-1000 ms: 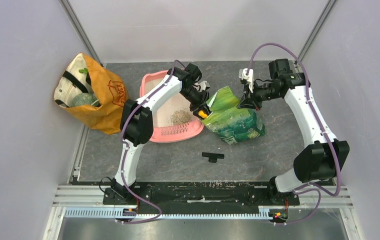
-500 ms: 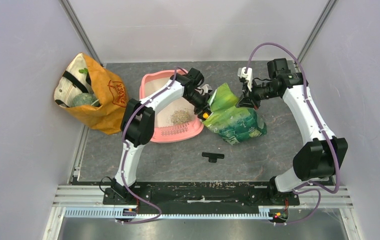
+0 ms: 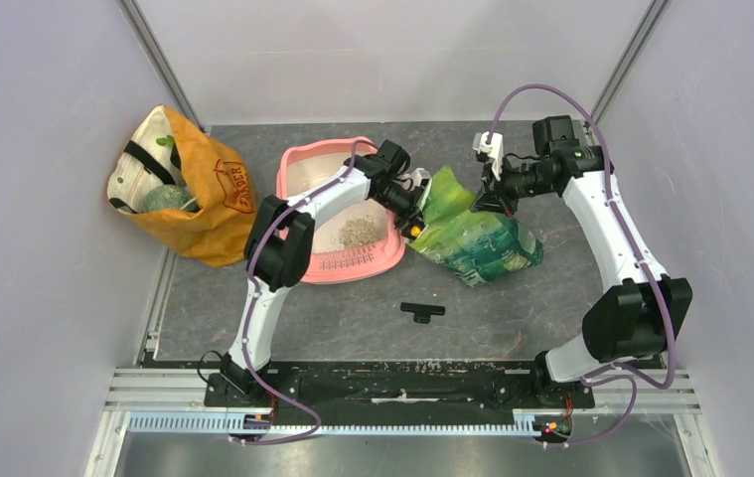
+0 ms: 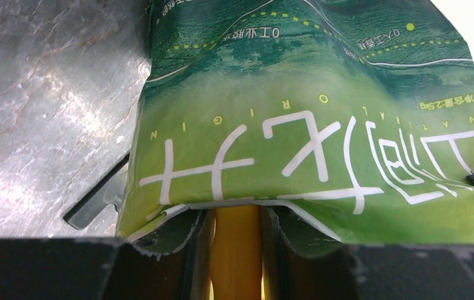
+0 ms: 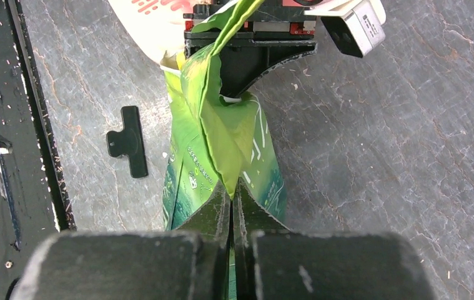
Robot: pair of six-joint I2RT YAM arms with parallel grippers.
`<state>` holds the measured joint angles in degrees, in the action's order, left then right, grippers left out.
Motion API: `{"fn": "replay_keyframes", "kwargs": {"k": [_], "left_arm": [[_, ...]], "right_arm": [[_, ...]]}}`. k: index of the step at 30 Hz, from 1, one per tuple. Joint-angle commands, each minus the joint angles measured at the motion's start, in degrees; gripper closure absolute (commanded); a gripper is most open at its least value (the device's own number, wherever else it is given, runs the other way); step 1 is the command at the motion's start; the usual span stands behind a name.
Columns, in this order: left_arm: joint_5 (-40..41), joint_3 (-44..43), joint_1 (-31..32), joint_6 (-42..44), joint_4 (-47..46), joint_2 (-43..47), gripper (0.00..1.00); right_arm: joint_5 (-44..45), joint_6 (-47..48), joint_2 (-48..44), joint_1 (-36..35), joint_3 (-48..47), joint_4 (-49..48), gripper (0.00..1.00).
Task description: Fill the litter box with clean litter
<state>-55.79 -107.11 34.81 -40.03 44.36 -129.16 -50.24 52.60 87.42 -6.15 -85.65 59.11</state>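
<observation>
The pink litter box [image 3: 296, 165] lies at centre left with a small pile of grey-beige litter [image 3: 358, 232] inside it. To its right a glossy green foil bag [image 3: 480, 245] leans on the table. My left gripper [image 3: 414, 227] is shut on the orange scoop handle [image 4: 236, 253] at the bag's mouth, and the foil [image 4: 309, 125] hides the scoop's bowl. In the left wrist view the left gripper [image 4: 236, 215] pinches the handle from both sides. My right gripper [image 3: 497, 201] is shut on the bag's folded top edge [image 5: 222, 144], with the right gripper [image 5: 231, 206] holding foil between its pads.
An orange-tan fabric bag [image 3: 204, 199] stands at the left wall. A small black T-shaped piece [image 3: 422, 311] lies on the grey table in front of the green bag and shows again as the T-shaped piece [image 5: 128, 142]. The black base rail [image 3: 402, 383] runs along the near edge.
The left gripper has pushed the scoop to the right, deeper into the bag's mouth. The green bag has slid and leaned further right. The right gripper keeps its hold.
</observation>
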Motion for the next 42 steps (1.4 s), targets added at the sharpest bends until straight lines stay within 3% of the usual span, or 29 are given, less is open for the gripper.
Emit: {"fn": "replay_keyframes", "kwargs": {"k": [1,5,7,13,15,17,20,25,32,33,38,42], "left_arm": [[-4.9,1.5,3.5,-1.1,-12.8,1.8,0.98],[-9.6,7.1,4.1,-7.9,-26.9,4.4,0.98],[-11.5,12.3,4.3,-14.7,-40.4,6.1,0.98],[-14.6,23.0,4.1,-52.9,-96.3,4.4,0.98],[-14.7,22.5,4.0,-63.9,-107.8,2.0,0.98],[-14.3,22.2,3.7,-69.4,-115.8,0.6,0.98],[-14.7,23.1,3.6,-67.2,-113.4,2.0,0.98],[-15.7,25.0,3.3,-54.7,-99.4,7.6,0.98],[-15.8,31.3,0.3,-50.6,-93.1,14.6,0.98],[-15.8,32.2,-0.3,-48.6,-90.5,16.1,0.98],[-14.5,32.4,-1.9,-24.3,-59.5,24.0,0.98],[-15.3,36.2,-4.1,-26.0,-60.4,27.6,0.98]], "right_arm": [[-5.7,-1.8,-3.5,-1.5,-0.1,-3.0,1.00],[-5.9,-3.9,-4.6,-1.4,-0.6,-3.7,1.00],[-6.1,-5.1,-5.1,-1.5,-0.9,-4.2,1.00],[-6.4,-6.6,-6.4,-1.4,-0.8,-4.0,1.00],[-5.9,-6.6,-6.5,-1.5,-0.8,-3.8,1.00],[-5.7,-6.5,-6.7,-1.4,-0.7,-3.7,1.00],[-5.7,-7.0,-6.8,-0.9,-1.1,-3.7,1.00],[-6.1,-7.5,-6.3,1.3,-2.5,-3.7,1.00],[-6.8,-6.4,-6.7,3.1,-3.0,-2.8,1.00],[-7.2,-6.4,-6.8,3.2,-3.0,-2.8,1.00],[-9.0,-7.6,-6.9,3.2,-2.5,-4.9,1.00],[-10.2,-9.5,-6.8,3.1,-2.2,-7.5,1.00]]}}
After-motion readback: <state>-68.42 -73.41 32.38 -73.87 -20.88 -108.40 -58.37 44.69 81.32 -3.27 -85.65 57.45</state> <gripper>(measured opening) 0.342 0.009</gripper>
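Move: The left hand already has the yellow scoop inside the bag's mouth, with the middle of the litter bag about 15 cm to its right, 5 cm nearer the base and 6 cm below. The litter pile is some 12 cm to its left, level fore and aft and 9 cm lower; the black clip lies about 17 cm back, 1 cm right and 12 cm down. From the right hand, the bag's middle is roughly 8 cm back, 3 cm right and 16 cm below. Keeping its grip on the scoop, the left hand digs about 5 cm to the right into the bag while rolling its fingertips up from their downward slant by some 30 degrees to near level, then lifts about 10 cm and, late in the lift, draws back left towards the litter box, edging slightly towards the base. The right hand keeps the bag's upper rim pinched shut between its fingers and raises it about 5 cm, tilting its fingertips up a little and easing slightly back. ##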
